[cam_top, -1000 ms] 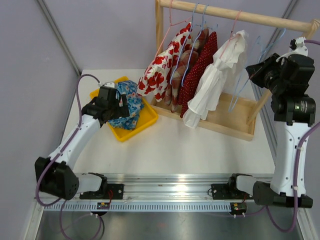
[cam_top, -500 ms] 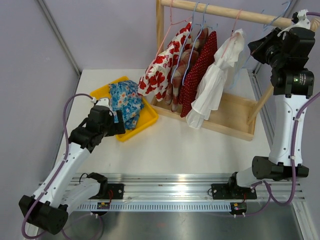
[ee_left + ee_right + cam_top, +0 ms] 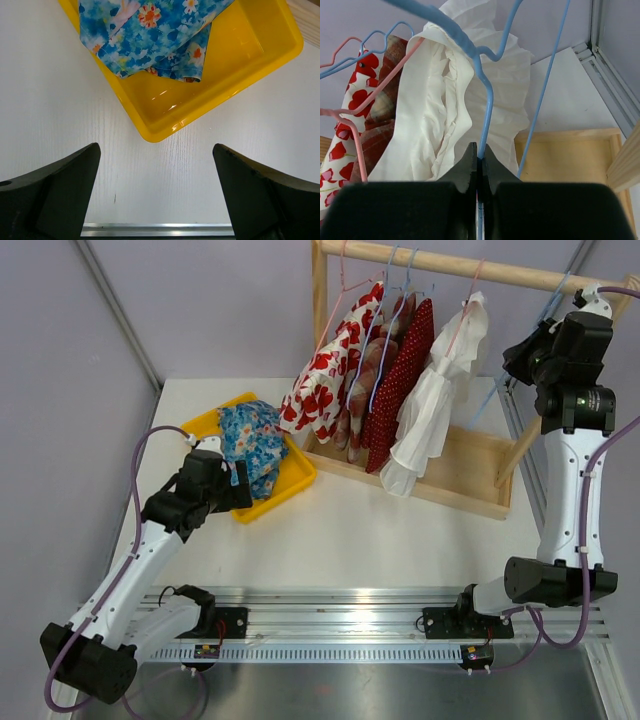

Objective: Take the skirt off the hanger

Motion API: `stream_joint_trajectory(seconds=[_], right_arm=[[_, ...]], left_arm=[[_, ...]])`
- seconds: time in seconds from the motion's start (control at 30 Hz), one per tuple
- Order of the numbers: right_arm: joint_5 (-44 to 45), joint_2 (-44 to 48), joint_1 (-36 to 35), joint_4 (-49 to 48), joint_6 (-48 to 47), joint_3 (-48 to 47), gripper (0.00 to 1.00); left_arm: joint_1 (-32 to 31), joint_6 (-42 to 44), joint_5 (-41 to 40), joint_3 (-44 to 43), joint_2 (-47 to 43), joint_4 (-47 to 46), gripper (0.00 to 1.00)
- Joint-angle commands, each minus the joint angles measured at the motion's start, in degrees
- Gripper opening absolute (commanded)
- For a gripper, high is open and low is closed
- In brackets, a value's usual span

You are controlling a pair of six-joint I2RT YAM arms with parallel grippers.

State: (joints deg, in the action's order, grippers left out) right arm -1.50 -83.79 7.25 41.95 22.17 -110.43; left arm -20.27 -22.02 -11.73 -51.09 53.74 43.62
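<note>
A blue floral skirt [image 3: 250, 438] [image 3: 150, 35] lies bunched in the yellow tray [image 3: 288, 488] [image 3: 240, 55], off any hanger. My left gripper [image 3: 236, 490] [image 3: 156, 190] hovers open over the bare table just in front of the tray's near corner, with nothing between its fingers. High at the right end of the rack, my right gripper [image 3: 522, 352] [image 3: 480, 150] is shut on the thin wire of an empty blue hanger [image 3: 548, 310] [image 3: 487, 100]. The hanger's top reaches up by the wooden rod [image 3: 480, 270].
On the rod hang a red-flowered white garment [image 3: 325, 380], a plaid one [image 3: 365, 375], a red dotted one [image 3: 400, 380] and a white ruffled one [image 3: 430, 410] [image 3: 445, 115]. The rack's wooden base [image 3: 470, 480] lies below them. Purple walls close in on both sides.
My left gripper has pulled back from over the skirt in the tray toward the near side. My right gripper has moved with the blue hanger toward the rod's right end.
</note>
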Motion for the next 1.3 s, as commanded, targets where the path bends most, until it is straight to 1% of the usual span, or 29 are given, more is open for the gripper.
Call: stream_joint_trajectory(seconds=[0.0, 0.03, 0.07, 0.1, 0.17, 0.2, 0.3, 0.4, 0.43, 0.5, 0.53, 0.63, 0.7, 0.8, 0.9, 1.0, 1.13, 1.27], right_arm=[[3.95, 1.70, 0.75, 4.79, -1.61, 0.66, 0.00], [4.57, 1.79, 0.84, 5.41, -1.87, -0.04, 0.00], [4.92, 1.87, 0.93, 6.20, -2.05, -0.66, 0.05], [5.27, 1.96, 0.93, 7.69, -2.05, -1.27, 0.21], [3.70, 2.75, 0.93, 8.40, -2.48, -3.21, 0.65], [2.91, 3.28, 0.93, 8.23, -2.31, -3.56, 0.99], [-2.44, 4.86, 0.93, 7.88, -3.01, -6.10, 1.00], [-9.91, 6.18, 0.93, 6.66, -2.75, -9.36, 0.99], [-14.37, 6.44, 0.93, 5.08, -1.71, -10.15, 1.00], [-19.13, 6.71, 0.93, 2.36, 0.83, -10.77, 0.99], [-23.33, 6.53, 0.93, 1.73, 1.90, -11.64, 0.99], [-30.81, 5.66, 0.75, -1.95, 6.03, -11.91, 0.99], [-32.51, 4.87, -0.03, -3.97, 8.22, -11.74, 1.00], [-32.26, 3.29, -1.70, -4.16, 8.33, -12.18, 0.99], [-30.06, 1.79, -4.60, -5.12, 7.62, -10.86, 0.99], [-26.29, -0.58, -6.89, -3.56, 4.38, -11.21, 0.99], [-19.09, -3.30, -6.98, -1.53, 0.77, -12.52, 0.99], [-15.30, -4.80, -6.98, -0.73, -1.34, -13.14, 0.97]], left_arm=[[-0.56, 0.66, 1.36, -0.15, -0.39, -2.13, 0.99], [-0.64, 0.66, 1.27, -0.06, -0.39, -2.04, 0.99], [-0.82, 0.49, 1.09, 0.03, -0.39, -1.96, 0.99], [-0.82, 0.49, 0.92, 0.03, -0.47, -2.04, 0.99], [-1.00, 0.40, 0.83, 0.03, -0.47, -2.04, 0.99], [-1.00, 0.40, 0.83, 0.03, -0.39, -2.04, 0.99], [-1.00, 0.40, 0.83, 0.03, -0.12, -2.13, 0.99], [-1.09, 0.31, 0.83, 0.03, -0.12, -2.04, 0.99], [-1.09, 0.31, 0.83, 0.03, -0.03, -2.04, 0.99], [-1.09, 0.31, 0.83, -0.06, -0.03, -2.13, 0.99], [-1.09, 0.31, 0.83, 0.03, -0.12, -2.22, 0.99], [-1.09, 0.31, 0.65, 0.03, -0.12, -2.04, 0.99], [-1.09, 0.31, 0.57, 0.03, -0.21, -2.04, 0.99], [-1.17, 0.22, 0.39, -0.06, -0.21, -2.13, 0.99], [-1.17, 0.22, 0.30, -0.06, -0.30, -1.96, 0.99], [-1.35, 0.14, -0.05, -0.06, -0.39, -1.87, 0.99], [-2.31, -0.04, -0.93, -0.06, -0.65, -1.60, 0.99], [-3.11, -0.22, -1.46, 0.03, -0.56, -1.52, 0.99]])
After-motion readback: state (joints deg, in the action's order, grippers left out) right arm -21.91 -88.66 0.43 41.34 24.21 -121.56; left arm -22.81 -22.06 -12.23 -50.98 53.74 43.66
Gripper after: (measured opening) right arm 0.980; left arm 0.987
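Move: The right hand still pinches the empty blue hanger. The pink hanger carrying the white skirt is roughly 7 cm ahead of this hand, 9 cm to its left and 3 cm higher; the white skirt's middle is about 5 cm ahead, 13 cm left and 10 cm below, the dotted red skirt some 5 cm ahead, 18 cm left and 10 cm below. From the idle left hand, the pink hanger is about 25 cm ahead, 48 cm right and 30 cm up. Right hand releases the blue hanger, backs up-left about 12 cm, then advances, sinking, towards the pink hanger. ##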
